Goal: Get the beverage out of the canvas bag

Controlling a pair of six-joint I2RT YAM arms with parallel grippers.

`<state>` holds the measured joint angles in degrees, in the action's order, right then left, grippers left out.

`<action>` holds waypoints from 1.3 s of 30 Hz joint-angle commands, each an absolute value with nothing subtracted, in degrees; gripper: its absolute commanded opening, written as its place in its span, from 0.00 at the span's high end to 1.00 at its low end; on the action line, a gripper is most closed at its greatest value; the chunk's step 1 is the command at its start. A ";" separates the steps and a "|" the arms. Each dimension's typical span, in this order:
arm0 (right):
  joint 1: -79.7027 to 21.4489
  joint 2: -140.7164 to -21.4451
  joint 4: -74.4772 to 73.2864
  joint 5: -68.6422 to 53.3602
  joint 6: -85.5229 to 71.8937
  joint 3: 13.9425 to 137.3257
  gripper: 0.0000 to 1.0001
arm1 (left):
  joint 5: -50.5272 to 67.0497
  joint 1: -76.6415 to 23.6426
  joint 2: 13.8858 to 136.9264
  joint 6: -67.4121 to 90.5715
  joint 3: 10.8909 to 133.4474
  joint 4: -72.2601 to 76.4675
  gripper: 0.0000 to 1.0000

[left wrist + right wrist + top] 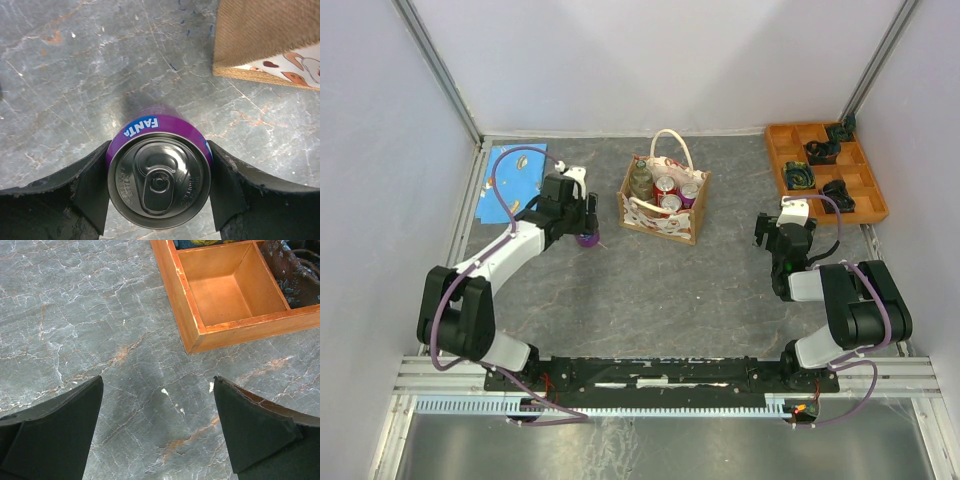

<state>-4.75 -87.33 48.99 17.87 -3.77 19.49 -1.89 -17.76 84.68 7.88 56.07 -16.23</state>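
Note:
The canvas bag point(665, 207) stands at the table's middle back, tan with white-and-red patterned sides and cream handles; several cans and a bottle stand inside. Its corner shows in the left wrist view point(265, 40). My left gripper point(586, 232) is to the bag's left, shut on a purple Fanta can point(159, 172) that stands upright just above or on the table. The can also shows in the top view point(587, 238). My right gripper point(767, 238) is open and empty over bare table, right of the bag; its fingers point(60, 425) frame the grey surface.
An orange compartment tray point(867, 205) with dark items sits at the back right; its corner is near the right gripper point(195, 335). A blue sheet point(510, 175) lies at the back left. White walls enclose the table.

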 commanded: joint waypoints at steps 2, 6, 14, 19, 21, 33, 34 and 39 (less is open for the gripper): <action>-4.50 -86.65 50.63 18.28 -4.13 20.39 0.01 | 2.34 -19.81 78.75 13.33 53.86 -4.41 0.97; -4.56 -86.66 50.63 18.28 -4.13 20.39 0.01 | 2.88 -21.06 79.33 13.86 53.70 -4.33 0.97; -4.57 -86.66 50.62 18.24 -4.13 20.43 0.01 | -0.37 -24.64 82.18 11.23 55.64 -9.37 0.97; -4.54 -86.64 50.64 18.28 -4.13 20.39 0.01 | -2.45 -26.30 83.58 9.71 56.16 -11.31 0.93; -4.50 -86.61 50.63 18.28 -4.13 20.40 0.01 | -3.24 -26.87 84.11 9.59 56.12 -11.50 0.91; -4.53 -86.61 50.63 18.28 -4.10 20.35 0.01 | -5.73 -28.20 85.18 9.57 56.83 -13.51 0.00; -4.56 -86.64 50.60 18.28 -4.13 20.39 0.01 | -5.91 -28.23 84.97 9.53 57.00 -13.61 0.01; -4.57 -86.62 50.62 18.25 -4.13 20.39 0.01 | -6.50 -28.29 84.05 8.81 59.60 -14.79 0.01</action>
<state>-4.75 -87.33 48.97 17.87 -3.77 19.49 -5.06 -27.88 85.91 10.94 55.42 -15.79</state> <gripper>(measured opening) 0.991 0.991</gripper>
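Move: The left hand holds the purple Fanta can upright; the bare patch of table it is bound for lies roughly 5 cm to its right, 3 cm back and some 10 cm below. A thin white stick lies down there, about 3 cm right and 1 cm back. The canvas bag's middle is about 21 cm right, 8 cm ahead and 3 cm lower. From the right hand that patch is some 49 cm left, 4 cm back and 6 cm lower. Its fingers still gripping the can, the left hand carries it about 5 cm right and 3 cm back, nearly level at first, then lowers it some 2 cm onto the bare table just short of the white stick. It pauses, opens the fingers wide to let go, and eases up and slightly forward by about 1 cm each. ##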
